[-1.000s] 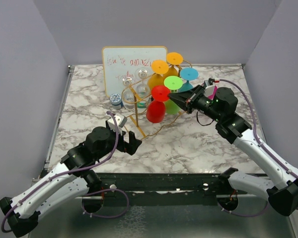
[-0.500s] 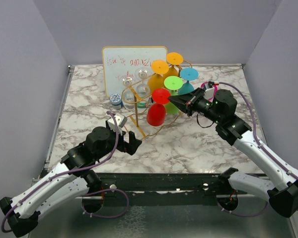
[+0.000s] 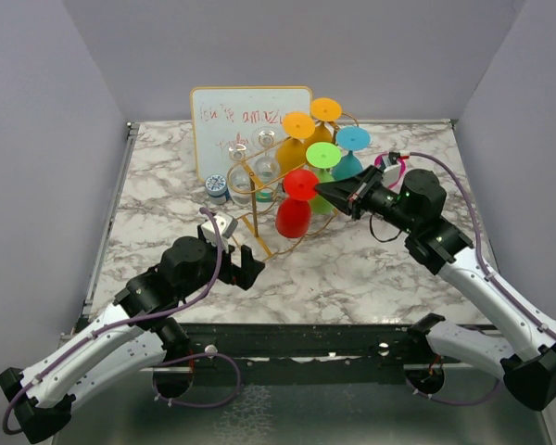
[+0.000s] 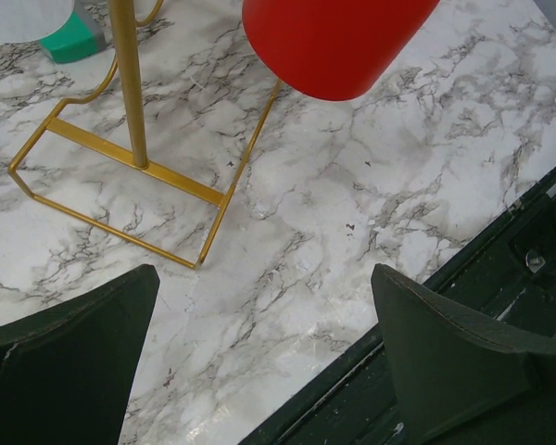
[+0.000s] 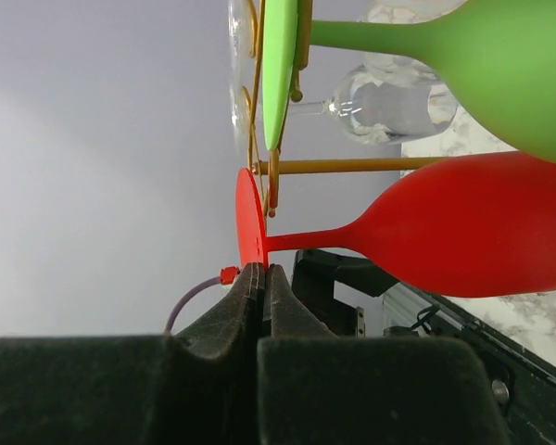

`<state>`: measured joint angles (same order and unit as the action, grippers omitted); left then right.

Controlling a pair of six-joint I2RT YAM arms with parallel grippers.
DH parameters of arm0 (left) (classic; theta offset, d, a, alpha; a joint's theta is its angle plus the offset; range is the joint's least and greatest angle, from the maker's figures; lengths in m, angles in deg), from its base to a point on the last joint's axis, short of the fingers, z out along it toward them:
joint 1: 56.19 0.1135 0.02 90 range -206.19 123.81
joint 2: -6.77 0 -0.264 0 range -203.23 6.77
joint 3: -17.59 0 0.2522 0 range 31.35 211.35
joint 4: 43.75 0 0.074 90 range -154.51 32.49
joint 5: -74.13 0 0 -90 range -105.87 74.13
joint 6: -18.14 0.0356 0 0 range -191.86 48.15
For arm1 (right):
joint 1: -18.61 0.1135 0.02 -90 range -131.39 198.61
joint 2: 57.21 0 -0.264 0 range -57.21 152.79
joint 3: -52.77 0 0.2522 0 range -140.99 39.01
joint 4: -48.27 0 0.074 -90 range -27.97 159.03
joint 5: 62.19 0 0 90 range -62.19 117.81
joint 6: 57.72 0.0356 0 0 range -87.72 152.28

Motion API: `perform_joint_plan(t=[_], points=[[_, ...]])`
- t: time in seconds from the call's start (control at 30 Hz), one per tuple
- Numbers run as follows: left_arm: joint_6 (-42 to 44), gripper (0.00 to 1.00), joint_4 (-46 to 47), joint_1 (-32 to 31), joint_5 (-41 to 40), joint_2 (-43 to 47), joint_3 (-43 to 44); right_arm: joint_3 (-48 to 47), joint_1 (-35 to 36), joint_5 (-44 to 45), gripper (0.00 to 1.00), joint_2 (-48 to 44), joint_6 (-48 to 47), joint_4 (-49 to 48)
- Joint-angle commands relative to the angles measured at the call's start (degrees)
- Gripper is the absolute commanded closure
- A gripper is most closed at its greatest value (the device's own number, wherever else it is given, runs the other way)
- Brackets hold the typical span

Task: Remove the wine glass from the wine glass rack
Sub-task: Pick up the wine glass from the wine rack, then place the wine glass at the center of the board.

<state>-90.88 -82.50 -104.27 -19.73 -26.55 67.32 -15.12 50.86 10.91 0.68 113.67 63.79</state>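
Note:
A red wine glass (image 3: pixel 294 219) hangs bowl-down at the near end of the gold wire wine glass rack (image 3: pixel 258 235). My right gripper (image 3: pixel 321 189) is shut on the rim of its flat red foot (image 5: pixel 248 227), coming in from the right. In the right wrist view the bowl (image 5: pixel 473 227) lies sideways under a gold rail (image 5: pixel 352 166), and the foot sits right beside the rail's tip; I cannot tell whether they touch. My left gripper (image 3: pixel 247 267) is open and well above the table, just in front of the rack's base (image 4: pixel 130 158), with the red bowl (image 4: pixel 334 42) above it.
More glasses hang on the rack: two orange (image 3: pixel 298 125), a green (image 3: pixel 322 155), a teal (image 3: pixel 353 138) and clear ones (image 3: pixel 250 171). A whiteboard (image 3: pixel 250 111) stands behind. A small jar (image 3: pixel 217 188) sits left of the rack. The table's front edge (image 4: pixel 426 306) is close.
My right gripper has drawn the red glass along the rail toward the near side and slightly down. The left arm has stayed still.

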Motion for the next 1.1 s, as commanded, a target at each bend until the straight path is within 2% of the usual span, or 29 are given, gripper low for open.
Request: perform_joint_plan(t=[0.0,0.53,0.73,0.93,1.07], points=[[0.6,0.01,0.2,0.1,0.7,-0.3,0.1,1.9,0.3,-2.9,0.99,-1.9,-0.6,-0.9],[0.5,0.01,0.2,0.0,1.9,0.3,0.5,8.5,0.3,-7.5,1.0,-10.6,-7.7,6.1],[-3.5,0.01,1.1,0.1,2.2,2.6,0.3,10.8,0.3,-10.8,0.99,-10.8,-13.8,8.0],[-8.5,0.02,6.7,0.1,10.0,2.4,1.3,12.8,0.3,-14.1,0.99,-9.7,-21.5,8.0],[-11.9,0.04,13.1,0.0,15.6,-0.7,2.4,13.1,0.3,-18.9,0.99,-8.5,-25.4,7.0]])
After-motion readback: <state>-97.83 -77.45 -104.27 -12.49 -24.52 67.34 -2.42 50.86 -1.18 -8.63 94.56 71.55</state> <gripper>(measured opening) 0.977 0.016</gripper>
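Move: The red wine glass already hangs bowl-down from the right hand, its middle about 5 cm to the left and 9 cm lower; the clear space before the rack that it is taken to lies roughly 10 cm back, 4 cm left and 10 cm down. The green glass hangs 7 cm ahead and 1 cm right, the blue one 10 cm ahead and 8 cm right, middles some 8 cm below. From the left hand, the red glass is about 9 cm ahead, 8 cm right, 6 cm up. The red glass, still pinched at the rim of its base by the right fingers, is drawn back about 5 cm nearly level, off the rack's hooks and away from the green glass, then sinks some 8 cm while easing back a little more. The right wrist turns about 15 degrees counter-clockwise, fingertips dipping; late on, the open left hand rises 3 cm and shifts slightly right and back. ##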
